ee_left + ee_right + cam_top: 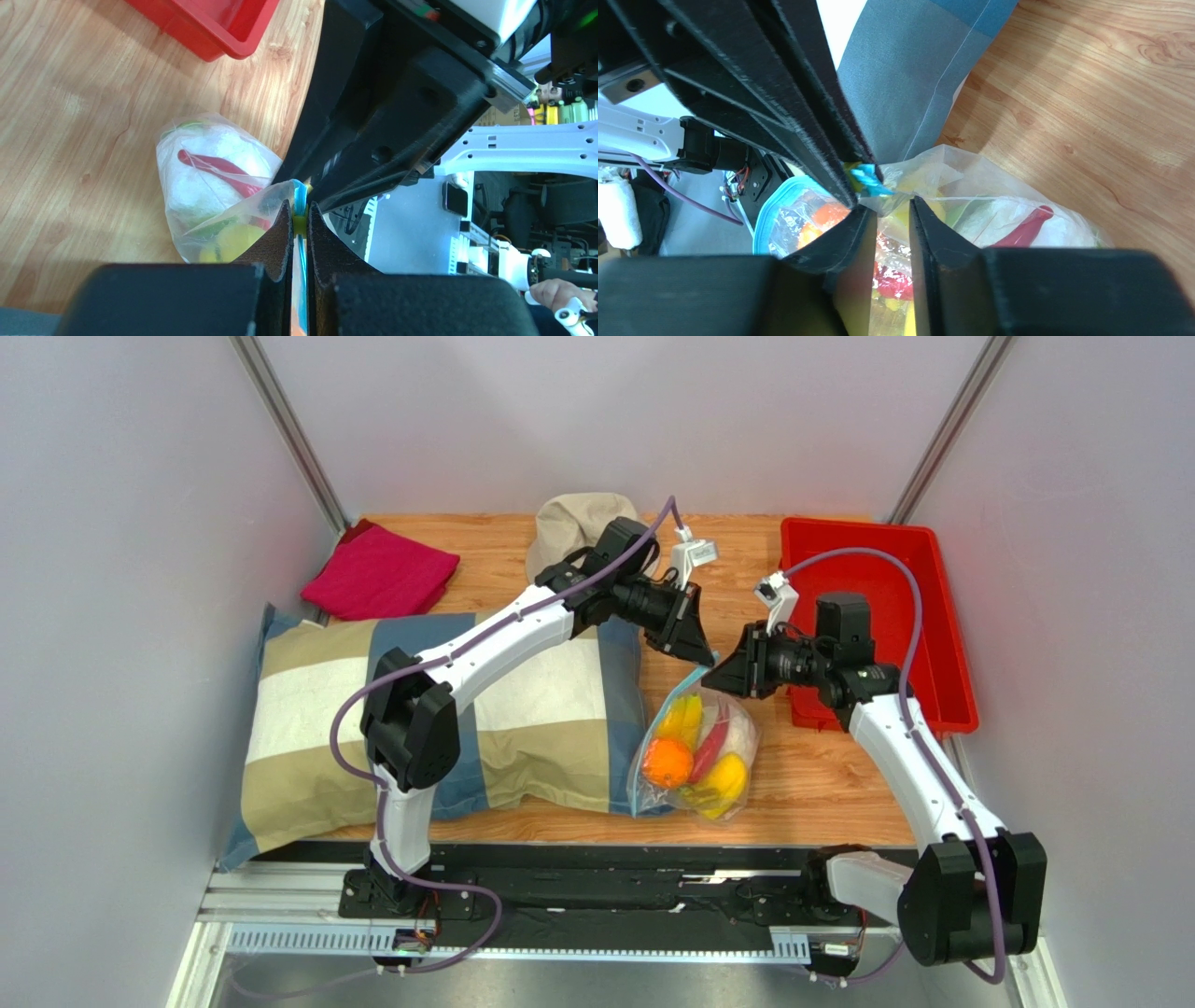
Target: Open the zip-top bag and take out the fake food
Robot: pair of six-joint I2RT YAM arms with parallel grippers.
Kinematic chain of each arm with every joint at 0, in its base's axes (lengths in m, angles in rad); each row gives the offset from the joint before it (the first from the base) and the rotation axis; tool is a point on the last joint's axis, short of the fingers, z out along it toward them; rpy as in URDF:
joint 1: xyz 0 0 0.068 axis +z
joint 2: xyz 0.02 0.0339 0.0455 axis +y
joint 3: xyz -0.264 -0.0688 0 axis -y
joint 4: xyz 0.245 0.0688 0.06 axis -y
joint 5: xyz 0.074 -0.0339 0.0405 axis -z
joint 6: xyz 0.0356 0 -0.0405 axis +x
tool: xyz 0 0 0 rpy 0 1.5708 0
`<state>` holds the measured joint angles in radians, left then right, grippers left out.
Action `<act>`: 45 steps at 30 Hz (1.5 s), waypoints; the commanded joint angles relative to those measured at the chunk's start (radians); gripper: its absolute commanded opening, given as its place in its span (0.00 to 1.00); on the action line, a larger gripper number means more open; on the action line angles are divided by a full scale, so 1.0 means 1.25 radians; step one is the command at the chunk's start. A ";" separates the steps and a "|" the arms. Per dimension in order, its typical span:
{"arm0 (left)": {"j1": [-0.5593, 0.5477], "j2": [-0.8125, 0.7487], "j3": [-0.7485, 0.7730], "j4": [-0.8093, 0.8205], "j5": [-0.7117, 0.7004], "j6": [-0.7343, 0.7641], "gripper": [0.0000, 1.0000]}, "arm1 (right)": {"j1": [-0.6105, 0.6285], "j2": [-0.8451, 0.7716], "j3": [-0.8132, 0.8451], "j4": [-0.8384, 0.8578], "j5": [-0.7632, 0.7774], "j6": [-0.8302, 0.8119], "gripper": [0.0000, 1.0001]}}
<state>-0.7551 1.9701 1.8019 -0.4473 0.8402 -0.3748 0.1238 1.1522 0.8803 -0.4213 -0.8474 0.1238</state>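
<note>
The clear zip-top bag point(697, 749) hangs at table centre with the fake food inside: yellow banana point(683, 717), orange point(668, 763), yellow oval fruit point(723, 781), red pepper piece point(711, 745). The cauliflower point(210, 161) shows in the left wrist view. My left gripper point(694, 655) point(300, 210) is shut on the light blue zip strip point(301, 192) at the bag's top corner. My right gripper point(718, 672) point(893, 206) faces it tip to tip. Its jaws stand a little apart, with the bag's film edge point(899, 199) between the tips. The strip point(868, 178) lies just beyond them.
A striped pillow point(421, 714) lies left of the bag, its edge touching it. A red tray point(933, 637) sits at the right. A red cloth point(379, 574) and a beige hat point(575, 525) lie at the back. Grey walls close both sides.
</note>
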 commanded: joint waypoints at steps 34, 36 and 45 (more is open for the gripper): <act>-0.097 -0.315 -0.382 0.001 -0.125 -0.090 0.00 | -0.006 0.160 0.265 -0.070 0.383 0.215 0.00; -0.120 -0.346 -0.414 0.015 -0.137 -0.110 0.00 | -0.005 0.219 0.308 -0.084 0.372 0.211 0.00; -0.179 -0.396 -0.464 0.094 -0.169 -0.200 0.00 | 0.009 0.300 0.381 -0.112 0.333 0.228 0.00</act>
<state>-0.9356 1.5032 1.2156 -0.3462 0.5648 -0.5499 0.1402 1.5013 1.2869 -0.6319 -0.4694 0.3996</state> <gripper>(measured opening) 0.018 0.006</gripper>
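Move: The zip's near end, where the slider is to go, lies about 19 cm back of the left hand, 9 cm to its left and 12 cm lower; the left fingers already grip the slider at the far end. Inside the bag the orange sits some 12 cm back, 6 cm left and 12 cm below, the red pepper 9 cm straight back and 12 cm below. The film the right fingers are closing on is at their tips, with the slider about 2 cm ahead, 1 cm left and 2 cm above. The zip's slider, kept pinched in the left fingers, is drawn along the strip: after a small shift forward and down, the left hand sweeps about 12 cm back, 5 cm left and a little down. The right fingers shut on the film beside the strip's far end, then pull it some 9 cm forward and slightly right, away from the left hand, turning about 25 degrees clockwise and tipping down. ##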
